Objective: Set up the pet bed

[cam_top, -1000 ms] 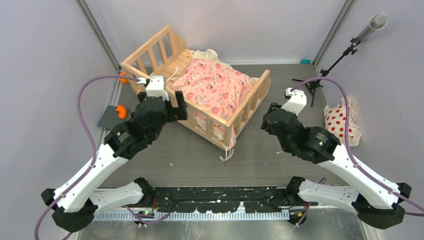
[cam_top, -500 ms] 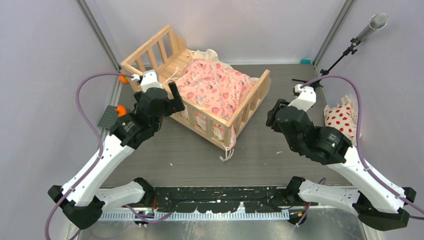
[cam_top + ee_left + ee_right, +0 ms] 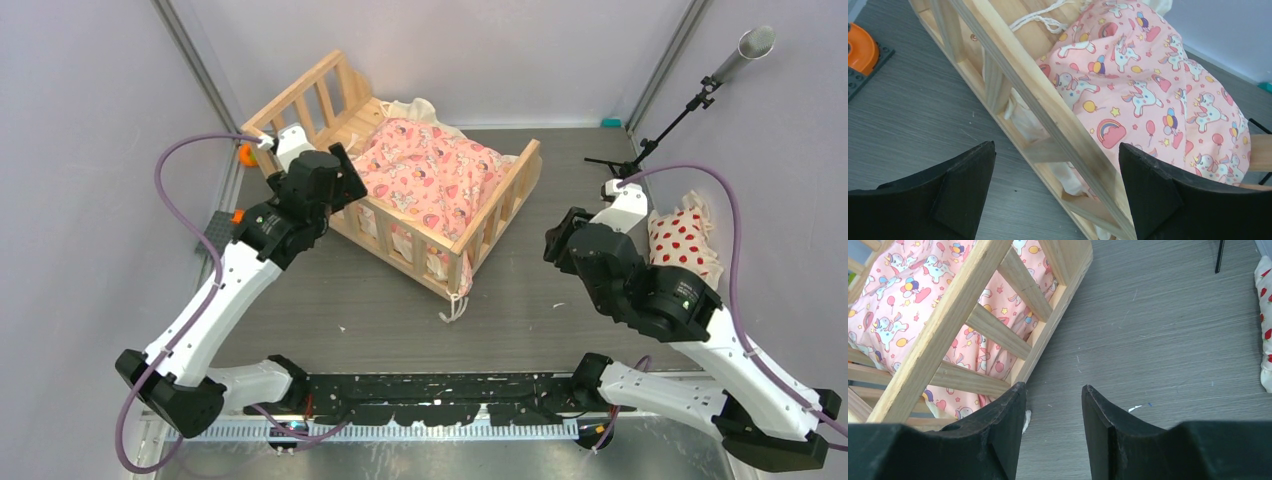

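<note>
The pet bed (image 3: 498, 198) is a light wooden crib standing at an angle at the back of the table. A pink cartoon-print cushion (image 3: 430, 175) lies crumpled inside it. My left gripper (image 3: 338, 172) hovers open over the bed's near rail by its left end. In the left wrist view that rail (image 3: 1048, 107) runs between the spread fingers of the left gripper (image 3: 1058, 150), which touch nothing, and the cushion (image 3: 1148, 85) lies beyond. My right gripper (image 3: 565, 235) is open above bare table just right of the bed. In the right wrist view the right gripper (image 3: 1054, 388) holds nothing.
A white pillow with red dots (image 3: 685, 245) lies by the right wall, its edge (image 3: 1265, 315) also in the right wrist view. A microphone stand (image 3: 640, 150) stands at the back right. A grey brick plate with orange pieces (image 3: 222, 232) is at the left wall. Cream ties (image 3: 455, 305) hang off the bed's near corner.
My left gripper has moved back over the bed's near rail. My right arm has drawn away from the bed, to the right toward the pillow.
</note>
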`<state>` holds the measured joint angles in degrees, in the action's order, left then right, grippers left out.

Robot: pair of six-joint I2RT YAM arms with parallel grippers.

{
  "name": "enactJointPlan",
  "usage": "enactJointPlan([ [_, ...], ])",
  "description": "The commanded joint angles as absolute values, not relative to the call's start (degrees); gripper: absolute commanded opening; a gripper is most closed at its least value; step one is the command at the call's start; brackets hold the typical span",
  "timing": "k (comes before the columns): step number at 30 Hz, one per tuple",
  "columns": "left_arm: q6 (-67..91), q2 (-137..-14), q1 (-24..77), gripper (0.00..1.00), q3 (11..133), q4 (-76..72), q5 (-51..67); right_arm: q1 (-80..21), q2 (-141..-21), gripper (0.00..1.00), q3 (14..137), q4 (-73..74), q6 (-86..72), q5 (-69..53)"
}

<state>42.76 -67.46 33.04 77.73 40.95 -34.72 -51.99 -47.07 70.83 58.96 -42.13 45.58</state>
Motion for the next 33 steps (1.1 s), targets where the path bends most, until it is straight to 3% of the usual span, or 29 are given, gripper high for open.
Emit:
enactJointPlan([
  [1,40.3,-66.7,27.3,0.96,78.9,41.0,-31.1,-51.7,-48.4,0.50,72.9,58.9,-41.1,43.0],
  [7,38.9,-69.4,19.2,0.96,80.0,41.5,-20.6,-51.7,-51.9,0.50,77.1,58.0,-41.0,39.4],
  [13,38.3,-71.6,17.6,0.94,79.9,40.1,-19.9,-51.7,-52.8,0.50,77.2,57.8,-41.1,39.6],
  [22,34.5,-75.6,16.6,0.73,80.6,37.4,-16.1,-51.6,-53.2,0.50,76.4,57.9,-40.6,40.7],
  [25,31.2,-75.2,15.8,0.56,79.3,37.0,-12.8,-51.5,-52.0,0.50,75.6,57.9,-40.5,41.4],
  [27,29.9,-74.3,14.4,0.32,77.4,36.6,-10.4,-51.4,-51.1,0.50,74.9,57.9,-40.5,41.9],
  [30,28.6,-72.8,10.8,0.06,75.2,37.2,-6.5,-51.3,-50.4,0.50,74.5,58.1,-40.6,42.4],
  [33,26.0,-71.2,7.6,0.00,74.1,37.9,-2.0,-51.3,-50.3,0.50,74.5,58.9,-40.6,42.9],
])
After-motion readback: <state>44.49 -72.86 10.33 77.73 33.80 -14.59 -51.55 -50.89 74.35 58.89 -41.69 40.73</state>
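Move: The bed's near long rail, where I will grip it, lies about 6 cm ahead of my left hand, 3 cm left and 3 cm lower. The white ties inside are roughly 13 cm ahead, 2 cm left. The pink quilt's middle is some 10 cm ahead and 13 cm right, both well below; the rail's near corner stands about 7 cm back, 18 cm right. From my right hand that grip spot is some 14 cm ahead and 34 cm left. I slide my open left hand left about 4 cm, then ease it forward and slightly down until the rail sits between my fingers. I pinch it and swing another 3 cm or so left, rolling the wrist about 10 degrees, left side down. My right hand, half open, shifts about 3 cm left and eases back 1 cm. ##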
